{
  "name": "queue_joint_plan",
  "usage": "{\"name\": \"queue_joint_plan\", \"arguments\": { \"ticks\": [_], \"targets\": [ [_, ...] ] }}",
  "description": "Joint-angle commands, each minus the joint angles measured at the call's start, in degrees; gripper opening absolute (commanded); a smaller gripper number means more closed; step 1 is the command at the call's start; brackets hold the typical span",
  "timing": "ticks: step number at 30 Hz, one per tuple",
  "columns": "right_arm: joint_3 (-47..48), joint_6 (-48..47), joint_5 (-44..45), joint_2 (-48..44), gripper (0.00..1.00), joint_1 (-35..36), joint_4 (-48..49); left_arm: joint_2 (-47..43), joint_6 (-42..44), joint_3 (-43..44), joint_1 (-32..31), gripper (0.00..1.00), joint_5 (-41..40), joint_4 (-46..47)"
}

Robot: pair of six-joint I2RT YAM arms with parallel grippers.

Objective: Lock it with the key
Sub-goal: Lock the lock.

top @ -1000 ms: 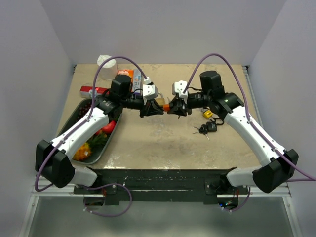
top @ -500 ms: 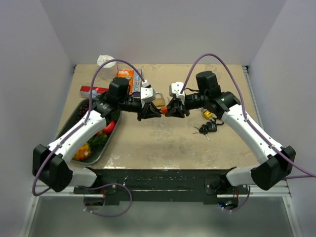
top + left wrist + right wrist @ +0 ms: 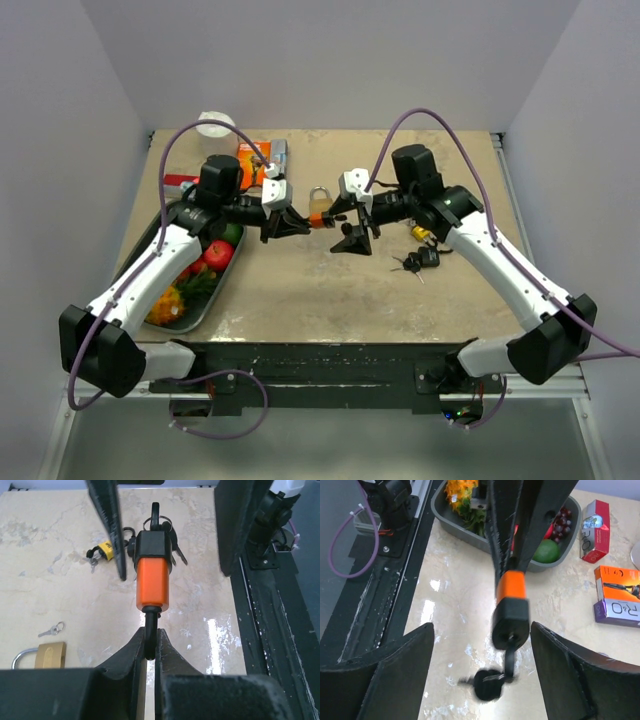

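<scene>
My left gripper [image 3: 285, 222] [image 3: 149, 636] is shut on the black shackle of an orange padlock [image 3: 319, 222] [image 3: 151, 580], holding it level above the table. A key [image 3: 509, 652] sticks in the padlock's [image 3: 511, 605] black end, and a bunch of black keys [image 3: 487, 682] dangles from it, blurred. My right gripper [image 3: 346, 229] [image 3: 482, 672] stands open just past that end, its fingers [image 3: 107, 525] wide on either side and touching nothing.
A brass padlock [image 3: 320, 195] [image 3: 45, 655] with a small key [image 3: 52, 629] lies behind the grippers. A yellow padlock [image 3: 421, 231] [image 3: 102, 550] and black keys [image 3: 420, 260] lie right. The fruit tray [image 3: 222, 285] [image 3: 450, 520] is left; boxes [image 3: 252, 155] [image 3: 619, 595] stand behind it.
My right gripper has opened and let go of the key end. The left arm has drawn back to the left with the padlock, and the key bunch now swings free.
</scene>
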Motion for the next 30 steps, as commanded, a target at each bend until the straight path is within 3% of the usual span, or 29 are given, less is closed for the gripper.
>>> {"name": "queue_joint_plan", "arguments": {
  "ticks": [1, 4, 7, 15, 30],
  "targets": [
    [3.3, 0.1, 0.6, -1.3, 0.8, -1.1, -4.8, -1.3, 3.6, 1.1, 2.6, 0.0, 2.3, 0.2],
    [2.9, 0.0, 1.7, -1.9, 0.75, -2.7, -7.0, -1.2, 5.8, 1.3, 3.3, 0.0, 2.5, -1.9],
    [2.6, 1.5, 2.9, -2.1, 0.63, -3.2, -6.5, -1.2, 8.3, 1.4, 3.3, 0.0, 2.5, -3.9],
    [2.0, 5.0, 3.5, -0.7, 0.59, -3.2, -1.5, 0.4, 11.5, 2.6, 3.2, 0.0, 2.2, -6.9],
    [2.1, 6.8, 3.1, 2.2, 0.29, -2.3, 1.3, 2.4, 11.4, 4.1, 3.0, 0.0, 1.8, -7.4]
  ]
}}
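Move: The key sticking out of the orange lock is between the right hand's open fingers, about 1 cm ahead, 1 cm right and 1 cm above; the lock body lies roughly 4 cm left and 1 cm ahead, a centimetre higher. On the table some 17 cm below, the brass padlock is about 14 cm ahead and 4 cm left, the small key 14 cm straight ahead. From the left hand, the orange lock's key lies about 7 cm right, level fore and aft. Right hand shifts forward about 2.5 cm, closing around the key, while left lowers the held lock about 3 cm. ##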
